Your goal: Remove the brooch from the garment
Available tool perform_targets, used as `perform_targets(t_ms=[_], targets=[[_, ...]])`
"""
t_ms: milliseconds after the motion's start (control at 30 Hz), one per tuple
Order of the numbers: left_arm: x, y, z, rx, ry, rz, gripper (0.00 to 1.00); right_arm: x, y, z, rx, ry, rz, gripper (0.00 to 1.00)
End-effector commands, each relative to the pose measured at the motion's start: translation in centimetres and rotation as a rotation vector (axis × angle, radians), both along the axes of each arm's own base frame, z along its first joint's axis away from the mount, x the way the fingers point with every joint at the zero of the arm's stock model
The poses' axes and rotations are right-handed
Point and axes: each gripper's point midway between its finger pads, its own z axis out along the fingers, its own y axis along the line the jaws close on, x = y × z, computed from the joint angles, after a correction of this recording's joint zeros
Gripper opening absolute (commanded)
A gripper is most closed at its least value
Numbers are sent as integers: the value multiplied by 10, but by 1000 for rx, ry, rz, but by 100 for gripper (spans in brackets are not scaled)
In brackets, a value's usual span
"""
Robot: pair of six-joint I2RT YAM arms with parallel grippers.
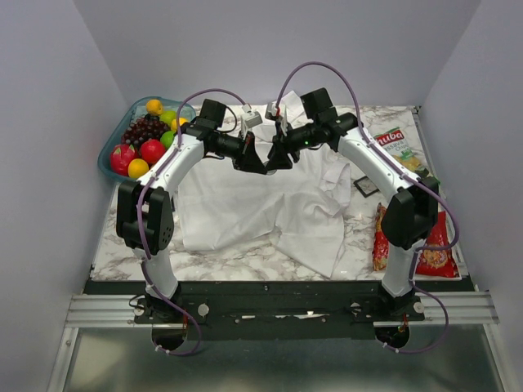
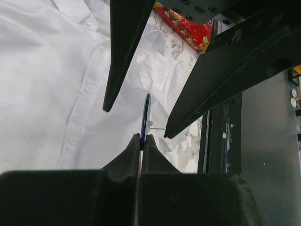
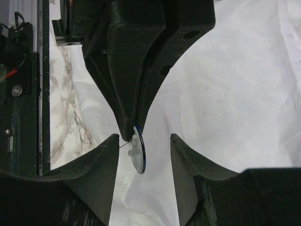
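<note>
The brooch [image 2: 146, 113], a thin dark-blue disc with a clear back and a fine pin, is seen edge-on in the left wrist view. My left gripper [image 2: 141, 137] is shut on its lower rim. The right wrist view has the brooch [image 3: 139, 153] hanging from the left gripper's fingertips [image 3: 128, 129], between the spread fingers of my right gripper [image 3: 144, 141], which is open. The pin points at one right finger [image 3: 106, 155]. The garment [image 1: 245, 204], a white shirt, lies spread on the table below both grippers [image 1: 265, 162]. From above the brooch shows as a small pale disc at the gripper tips.
A bowl of fruit [image 1: 143, 135] stands at the back left. Snack bags [image 1: 437, 245] and a chips bag [image 1: 400, 147] lie along the right side, with a small black square frame [image 1: 365, 188] beside the shirt. Walls close in the table on three sides.
</note>
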Motion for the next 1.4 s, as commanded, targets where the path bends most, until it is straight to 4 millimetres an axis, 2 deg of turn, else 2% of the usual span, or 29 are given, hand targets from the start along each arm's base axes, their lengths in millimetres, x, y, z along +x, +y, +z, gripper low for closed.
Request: perform_targets(t_ms=[0,200,333,700,1000,1367], targets=[[-3,-2,11,-38,-7,-20,0,0,2,-11,-34,14,-11,55],[-2,-2,10,-39,-4,-19,0,2,3,-16,-56,6,-18,52],[-1,-1,11,-43,-3,-18,0,3,1,-20,-74,1,-21,44],[1,-1,8,-45,6,-20,0,11,-1,-21,-103,-31,-26,36],[1,1,8,-51,11,-35,0,15,-1,-23,-113,-39,-19,24],[-1,-5,25,-136,53,-76,0,7,3,-30,-97,3,17,19]])
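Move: The brooch, already off the garment and held on edge in the left hand's fingertips, lies about 1 cm left of and 2 cm below the right hand's point; its opened pin sticks out back towards the robot. From the left hand it is about 1 cm to the right and 1 cm below. The garment is spread some 17 cm straight beneath the right hand, and the black frame stands about 28 cm right of that hand, 5 cm farther out and 16 cm below. Around the brooch, which the left fingers keep pinched while drifting about 1 cm forward and down, the right hand sinks some 1.5 cm and edges half a centimetre forward. Its half-open fingers close most of the way, one on the pin side and one on the blue face, and end pinching the disc. ##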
